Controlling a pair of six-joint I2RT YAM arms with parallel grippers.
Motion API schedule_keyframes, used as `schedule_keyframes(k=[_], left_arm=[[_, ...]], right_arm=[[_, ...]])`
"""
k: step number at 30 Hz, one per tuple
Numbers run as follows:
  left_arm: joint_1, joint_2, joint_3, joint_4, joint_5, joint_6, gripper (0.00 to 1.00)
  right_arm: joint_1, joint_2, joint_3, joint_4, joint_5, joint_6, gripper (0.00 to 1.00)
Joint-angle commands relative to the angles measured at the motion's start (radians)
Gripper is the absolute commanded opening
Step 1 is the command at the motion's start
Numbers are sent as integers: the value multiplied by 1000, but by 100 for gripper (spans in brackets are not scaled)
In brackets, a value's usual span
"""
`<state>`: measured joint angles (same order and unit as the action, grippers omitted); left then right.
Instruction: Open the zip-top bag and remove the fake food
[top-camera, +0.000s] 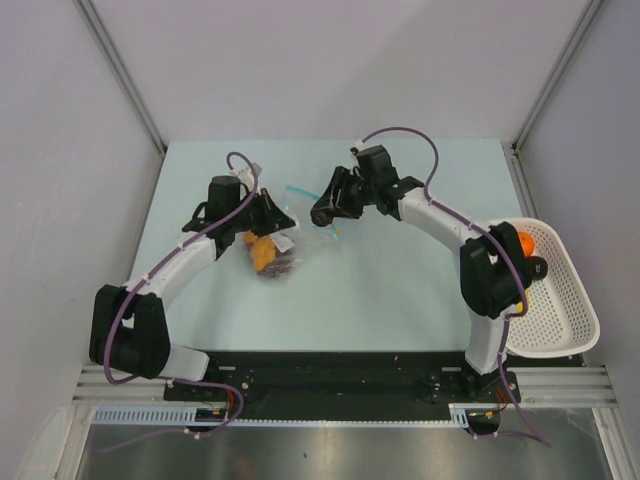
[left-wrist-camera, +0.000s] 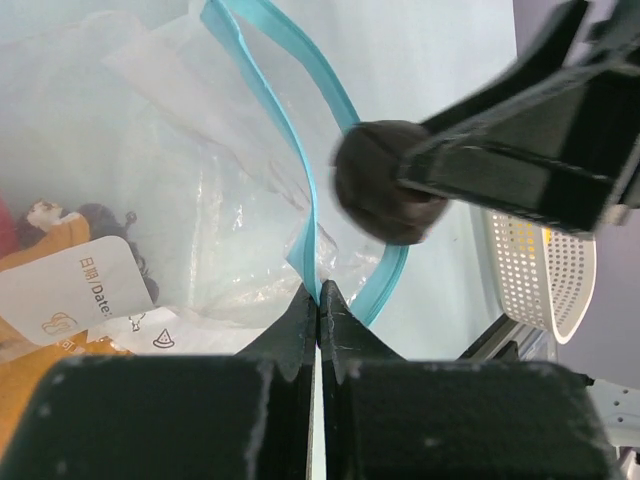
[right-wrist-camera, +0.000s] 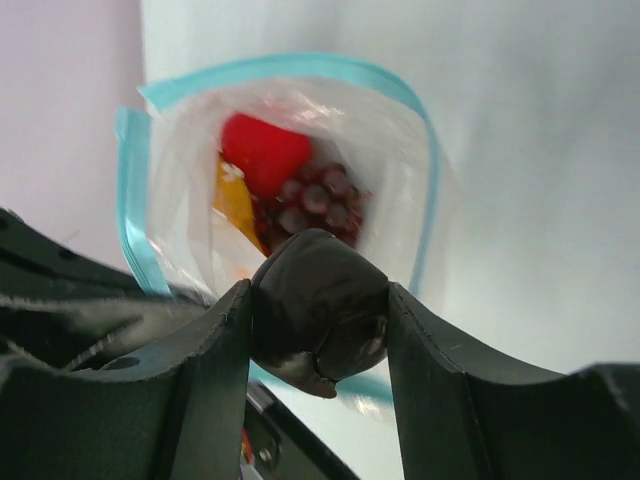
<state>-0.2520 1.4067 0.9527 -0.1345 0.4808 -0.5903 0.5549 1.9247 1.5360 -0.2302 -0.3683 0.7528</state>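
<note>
The zip-top bag (top-camera: 278, 250) lies open on the table, its teal strip (left-wrist-camera: 296, 140) gaping. My left gripper (left-wrist-camera: 319, 295) is shut on that strip at the bag's mouth edge. The right gripper (right-wrist-camera: 318, 292) is shut on a dark brown piece of fake food (right-wrist-camera: 318, 315), held just outside the mouth; the left wrist view shows the same dark piece (left-wrist-camera: 385, 195). Still inside the bag (right-wrist-camera: 400, 170) are a red ball (right-wrist-camera: 262, 150), a purple grape cluster (right-wrist-camera: 315, 200) and a yellow piece (right-wrist-camera: 235, 200). From above, orange food (top-camera: 260, 252) shows through the plastic.
A white perforated basket (top-camera: 562, 300) sits at the table's right edge, holding an orange ball (top-camera: 524, 241) and a dark piece beside it. The pale table (top-camera: 400, 290) is walled on three sides. The basket (left-wrist-camera: 540, 275) also shows behind my right fingers.
</note>
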Motion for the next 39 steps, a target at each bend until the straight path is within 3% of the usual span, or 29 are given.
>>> schedule_keyframes(k=[1,10,15,17,21,24,39], left_arm=[[8,-48,-23,41,30,44,0],[8,-55,-19,12,71,99,0],[5,-83,-41,68,110,87,0],[5,-83,-42,68,111,102,0],[2,-80,-48,93,137,98,0],[-1,-90,-78,128,166,66,0],[-62,-127,-86,148,189,43,0]], right_arm=[[-56,-182,-19,-259,78,-147,20],[-220,-535,-171,-610,367,-158,22],[-432,-732,-234,-919,587,-113,31],[-521,-791,-276,-966,618,-136,32],[-859,-901,-431,-980,534,-233,34],[-1031,-909,-508,-985,479,-283,34],[-1165,-705,-619,-821,551,-211,38]])
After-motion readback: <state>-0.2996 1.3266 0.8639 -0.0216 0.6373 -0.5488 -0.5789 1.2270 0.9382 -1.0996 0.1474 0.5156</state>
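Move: The dark round food is already pinched in the right hand at the bag's mouth; the white basket it is carried to has its middle some 52 cm to the right, 18 cm back and about 11 cm lower. In it the yellow food lies 48 cm right and 18 back, the orange 49 right and 8 back. The bag's body is about 8 cm left and 6 back of that hand. From the left hand the basket is roughly 59 cm right and 16 back. The dark round food, kept pinched in the right fingers, is swept fast from the bag's mouth to the near-left part of the basket: some 45 cm right, rising a little, then curving back about 25 cm and sinking as the wrist swings clockwise and tips the fingers down. The left fingers stay shut on the bag's rim and ease it back and right a few centimetres. ##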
